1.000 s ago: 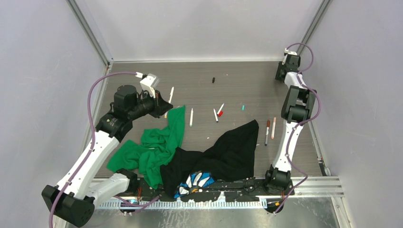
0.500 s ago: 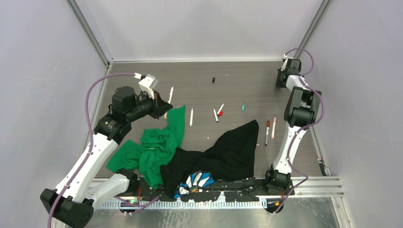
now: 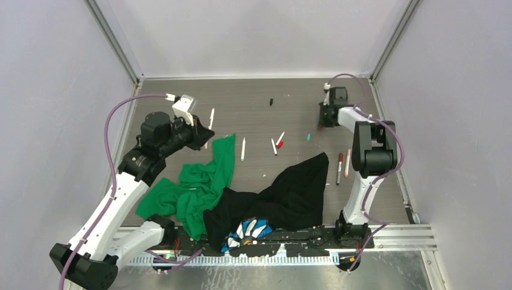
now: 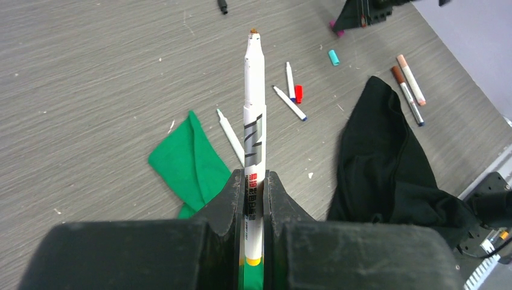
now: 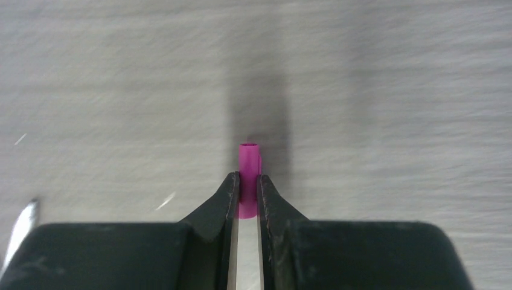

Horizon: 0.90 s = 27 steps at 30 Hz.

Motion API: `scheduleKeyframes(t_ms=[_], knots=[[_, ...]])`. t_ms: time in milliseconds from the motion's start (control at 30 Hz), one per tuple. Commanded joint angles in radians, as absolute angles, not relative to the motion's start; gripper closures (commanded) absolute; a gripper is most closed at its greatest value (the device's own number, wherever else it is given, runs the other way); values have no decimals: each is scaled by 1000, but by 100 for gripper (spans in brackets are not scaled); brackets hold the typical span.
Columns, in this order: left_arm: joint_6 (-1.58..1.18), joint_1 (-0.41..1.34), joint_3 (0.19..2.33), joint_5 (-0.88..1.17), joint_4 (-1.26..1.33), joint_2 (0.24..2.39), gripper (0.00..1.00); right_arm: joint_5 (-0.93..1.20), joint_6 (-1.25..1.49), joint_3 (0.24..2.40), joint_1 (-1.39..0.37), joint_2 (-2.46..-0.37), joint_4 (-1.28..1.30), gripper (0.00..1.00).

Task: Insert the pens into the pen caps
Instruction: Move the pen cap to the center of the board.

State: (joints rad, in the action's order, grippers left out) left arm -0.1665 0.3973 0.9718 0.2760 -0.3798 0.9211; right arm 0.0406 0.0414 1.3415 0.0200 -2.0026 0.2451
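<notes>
My left gripper (image 4: pixel 254 178) is shut on a white pen (image 4: pixel 254 121), which points away from the wrist with its brownish tip bare. In the top view this pen (image 3: pixel 211 118) sticks out of the left gripper (image 3: pixel 202 136) over the table's left side. My right gripper (image 5: pixel 247 181) is shut on a magenta pen cap (image 5: pixel 248 163), its open end facing away. This right gripper (image 3: pixel 326 121) hangs over the far right of the table. Loose pens (image 3: pixel 243 148) (image 3: pixel 274 146), a red cap (image 3: pixel 279 144), a teal cap (image 3: pixel 308 137) and a black cap (image 3: pixel 272 101) lie mid-table.
A green cloth (image 3: pixel 199 187) and a black cloth (image 3: pixel 290 193) lie crumpled near the front, with a blue-and-white cloth (image 3: pixel 250 229) under them. A brown-capped pen (image 3: pixel 339 167) and a pink-capped pen (image 3: pixel 347 162) lie at the right. Grey walls enclose three sides.
The right arm has swung from the far right corner leftward toward the middle, its jaws having closed on the magenta cap. The left gripper with its pen has shifted slightly left.
</notes>
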Motion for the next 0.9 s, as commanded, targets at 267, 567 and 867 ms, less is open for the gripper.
scheduleKeyframes(t_ms=[267,567,867], knots=[[-160,402,990,200,-378,901,100,60,192,1151,-310,-1720,356,100],[-162,401,998,233,-375,898,100,34,191,1065,-387,-1687,358,99],[-163,402,982,249,-355,885,100,-78,126,1096,-429,-1751,368,82]])
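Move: The right hand already holds the magenta pen cap. The patch of board it is bound for lies about 14 cm back and 16 cm left, at much the same height. The teal cap lies near that path, 7 cm back and 9 cm left of the hand. Beyond is the red cap, some 10 cm back and 20 cm left, with a white pen 3 cm farther out beside it. From the left hand, the magenta cap is roughly 20 cm ahead, 42 cm right and 25 cm below. Still pinching the magenta cap, the right hand sweeps low and fast leftward and back across the teal cap's spot, lifting a couple of centimetres on the way. Its leftward run dies out after some 15 cm; it then draws on back while sinking to its starting height, about 14 cm back in all, turning about 15 degrees counter-clockwise and tipping steeper, fingers staying shut. ##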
